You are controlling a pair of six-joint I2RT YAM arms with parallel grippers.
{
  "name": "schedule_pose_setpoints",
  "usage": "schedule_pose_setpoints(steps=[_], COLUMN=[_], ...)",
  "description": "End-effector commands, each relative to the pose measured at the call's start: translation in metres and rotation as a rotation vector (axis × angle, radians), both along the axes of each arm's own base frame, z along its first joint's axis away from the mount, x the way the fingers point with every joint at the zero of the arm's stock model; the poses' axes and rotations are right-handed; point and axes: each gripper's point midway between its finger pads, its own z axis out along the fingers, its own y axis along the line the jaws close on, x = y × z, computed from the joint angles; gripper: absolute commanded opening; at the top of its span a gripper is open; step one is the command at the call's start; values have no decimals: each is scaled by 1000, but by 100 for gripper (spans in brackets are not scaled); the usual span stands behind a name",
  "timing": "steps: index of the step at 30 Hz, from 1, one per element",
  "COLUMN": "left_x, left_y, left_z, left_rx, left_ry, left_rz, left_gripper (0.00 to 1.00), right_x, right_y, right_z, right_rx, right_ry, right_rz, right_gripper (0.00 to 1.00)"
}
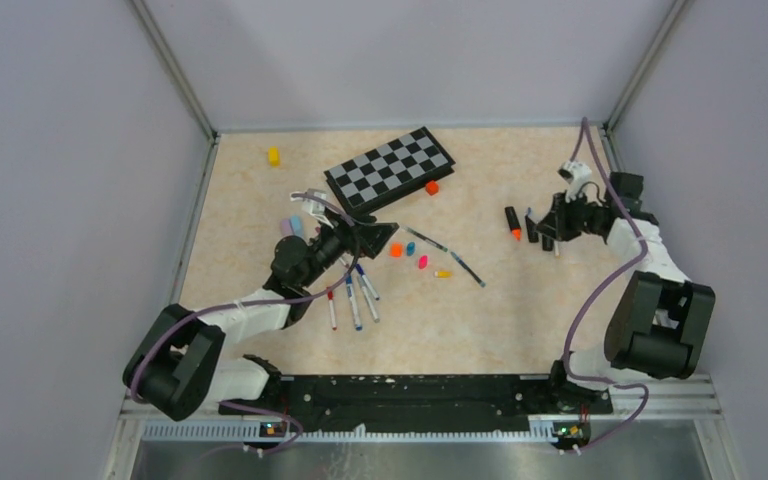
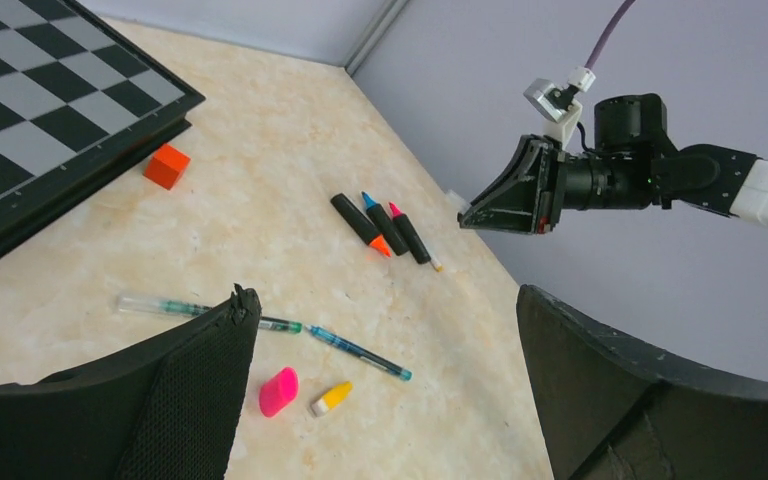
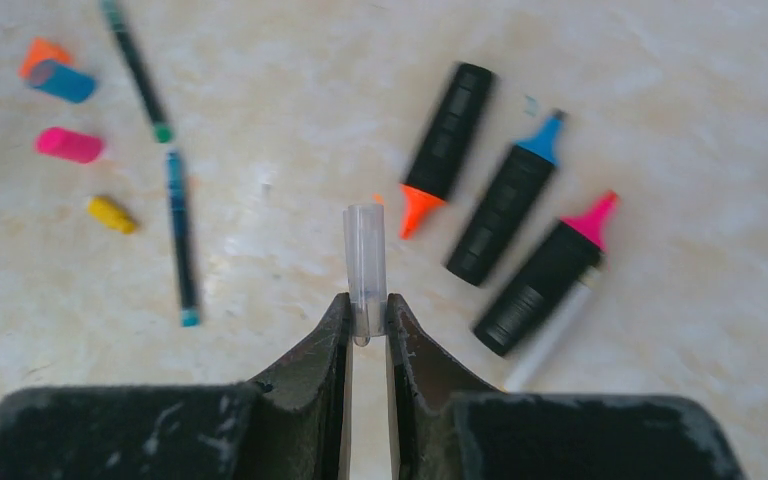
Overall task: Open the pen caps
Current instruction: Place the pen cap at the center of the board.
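Note:
My right gripper (image 3: 366, 315) is shut on a small clear pen cap (image 3: 364, 250) that sticks out past its tips, above the table. Beyond it lie three uncapped black highlighter pens with orange (image 3: 447, 135), blue (image 3: 510, 200) and pink (image 3: 545, 280) tips. My left gripper (image 2: 385, 310) hangs open with nothing between its fingers, over a pink cap (image 2: 278, 391) and a yellow cap (image 2: 331, 397). Orange (image 1: 396, 250) and blue (image 1: 410, 249) caps lie close by. Two thin teal pens (image 2: 358, 351) lie end to end, and four white-barrelled pens (image 1: 353, 300) sit under the left arm.
A black-and-grey chessboard (image 1: 390, 168) lies at the back, an orange block (image 1: 432, 187) by its right corner and a yellow block (image 1: 273, 156) to its left. Lilac and light-blue caps (image 1: 290, 226) sit left of the left arm. Walls enclose three sides.

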Motion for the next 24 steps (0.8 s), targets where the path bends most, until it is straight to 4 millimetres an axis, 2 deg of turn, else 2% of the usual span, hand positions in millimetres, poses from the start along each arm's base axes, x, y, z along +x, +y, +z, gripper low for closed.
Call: schedule_pose_setpoints(steps=[1, 5, 10, 15, 24], left_x=[-16, -19, -21, -20, -19], left_y=[-6, -8, -6, -5, -9], left_z=[4, -4, -10, -15, -19], left_rx=[-42, -46, -41, -32, -38], left_ry=[-25, -5, 11, 20, 43], left_rz=[-108, -144, -157, -154, -178], left_gripper=[99, 99, 99, 99, 99], right_x=[10, 10, 12, 10, -5], right_y=[-69, -91, -100, -92, -51], right_z=[-6, -15, -22, -23, -11], right_rx=[-123, -145, -167, -140, 9], right_ry=[1, 32, 45, 45, 13], right_rz=[-202, -273, -314, -275, -71], right_gripper=[0, 0, 0, 0, 0])
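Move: The cap group towards which the held clear pen cap should go lies well to the right hand's left: the pink cap some 27 cm left and 5 cm back, the yellow cap about 22 left and 8 back, all roughly 12 cm below. Nearer stand the orange-tipped marker, about 7 cm ahead and 3 left, and the pink-tipped marker, 3 ahead and 6 right. From the left hand the pink cap lies about 10 cm right, 1 ahead and 22 below. Rightward, away from the loose caps and past the near ends of the uncapped markers, the right hand swings about 9 cm while sinking nearly 3 and turning some 15 degrees clockwise, then comes back left by 2 cm, partly undoing that turn; its fingers keep the clear cap pinched. The open, empty left hand sinks about 3 cm, draws slightly back and turns clockwise. ##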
